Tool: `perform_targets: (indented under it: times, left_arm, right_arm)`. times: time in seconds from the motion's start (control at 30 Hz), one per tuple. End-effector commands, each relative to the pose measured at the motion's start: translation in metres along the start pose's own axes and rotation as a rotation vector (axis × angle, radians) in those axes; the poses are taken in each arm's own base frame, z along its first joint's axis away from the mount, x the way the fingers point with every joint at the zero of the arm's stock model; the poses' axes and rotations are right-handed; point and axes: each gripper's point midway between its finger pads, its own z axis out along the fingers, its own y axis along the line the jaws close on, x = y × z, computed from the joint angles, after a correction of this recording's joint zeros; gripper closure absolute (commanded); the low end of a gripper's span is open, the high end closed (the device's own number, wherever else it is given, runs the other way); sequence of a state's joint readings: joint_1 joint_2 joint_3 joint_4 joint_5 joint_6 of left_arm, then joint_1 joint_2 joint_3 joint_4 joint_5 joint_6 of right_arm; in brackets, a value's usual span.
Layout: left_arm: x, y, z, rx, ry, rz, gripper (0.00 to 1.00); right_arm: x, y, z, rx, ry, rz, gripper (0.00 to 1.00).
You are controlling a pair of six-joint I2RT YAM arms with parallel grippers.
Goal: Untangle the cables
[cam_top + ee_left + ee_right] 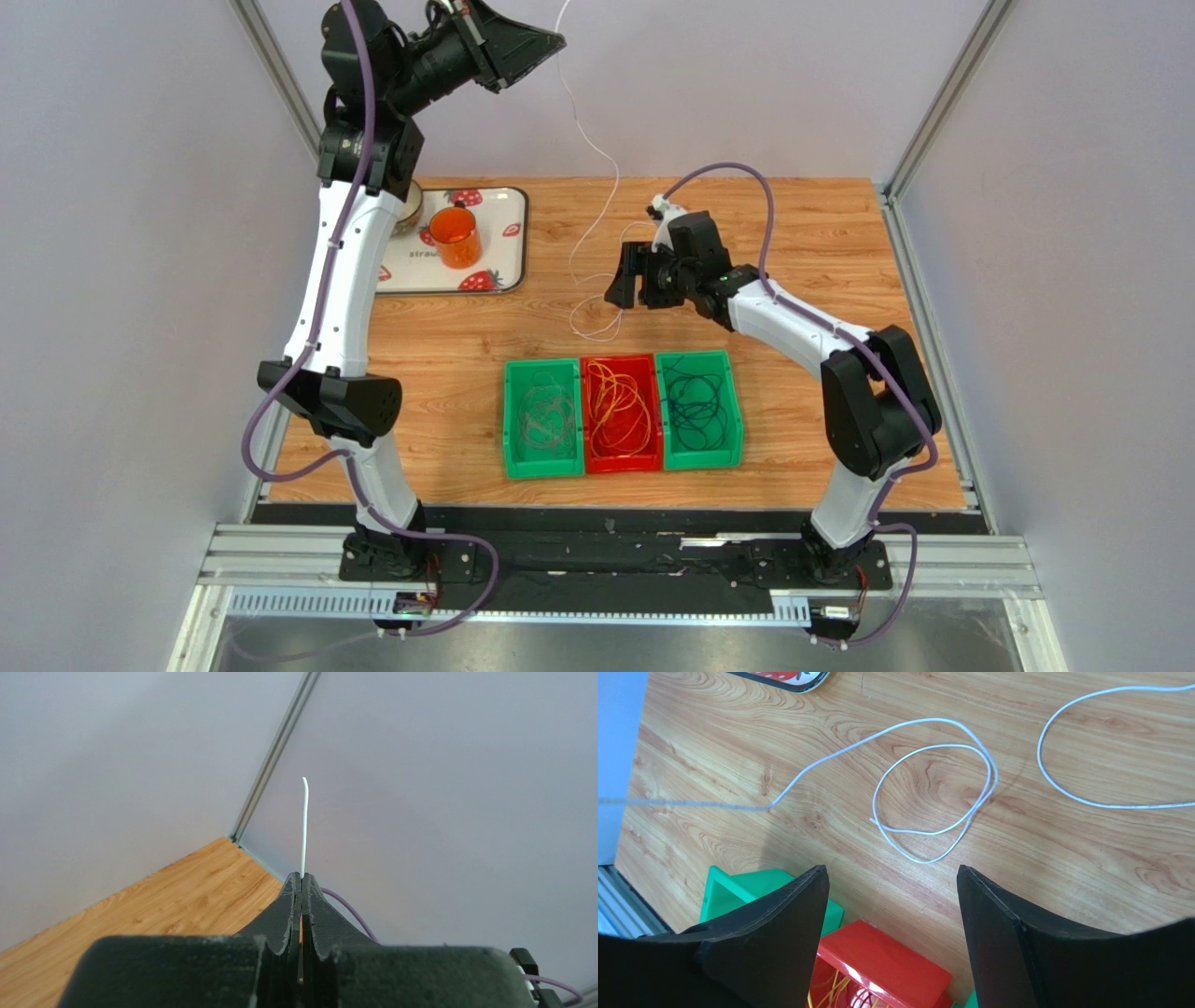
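My left gripper (550, 39) is raised high above the table's back edge, shut on a thin white cable (304, 822) whose end sticks up past the fingertips. From there the cable hangs down and ends in loose loops (598, 338) on the wood. My right gripper (630, 276) hovers just right of the hanging strand, open and empty. In the right wrist view the white loops (992, 777) lie on the table beyond its spread fingers (808, 903). Orange cables fill the red bin (620, 445), dark cables the right green bin (699, 451), pale cables the left green bin (542, 465).
A strawberry-patterned tray (498, 238) with an orange cup (456, 238) sits at the back left. The three bins stand in a row near the front centre, in front of my right gripper. Grey walls enclose the table.
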State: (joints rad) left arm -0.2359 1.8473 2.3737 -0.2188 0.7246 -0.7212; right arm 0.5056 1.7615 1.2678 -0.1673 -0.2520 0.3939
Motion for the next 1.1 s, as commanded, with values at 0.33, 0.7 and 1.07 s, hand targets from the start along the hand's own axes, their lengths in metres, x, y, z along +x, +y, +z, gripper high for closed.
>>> perform_targets:
  times: [0.33,0.7,1.07]
  left_arm:
    - [-0.04,-0.08,-0.03,0.138,-0.066,0.095,1.0]
    - [-0.036,-0.09,-0.028,0.136,-0.067,0.12,1.0]
    - [-0.028,-0.099,-0.024,0.135,-0.058,0.142,1.0]
  right_arm:
    - [-0.05,0.031,0.009,0.017,-0.039,0.331,0.3]
    - [-0.049,0.062,0.036,-0.101,0.087,0.784,0.28]
    - [-0.031,0.066,0.065,-0.159,0.171,0.907,0.31]
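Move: The white cable's hanging strand, near its foot, lies about 9 cm left and 2 cm ahead of the open right hand, some 5 cm lower; its loop on the table is about 6 cm left, 4 cm back and 12 cm down. The red bin sits roughly 18 cm back and 3 cm left, 10 cm below. From the left hand, still pinching the cable's upper end, that lower strand is about level ahead, 5 cm right and 49 cm below. Open right hand arcs 7 cm left towards the cable strand, turning about 50 degrees, while left draws back. ##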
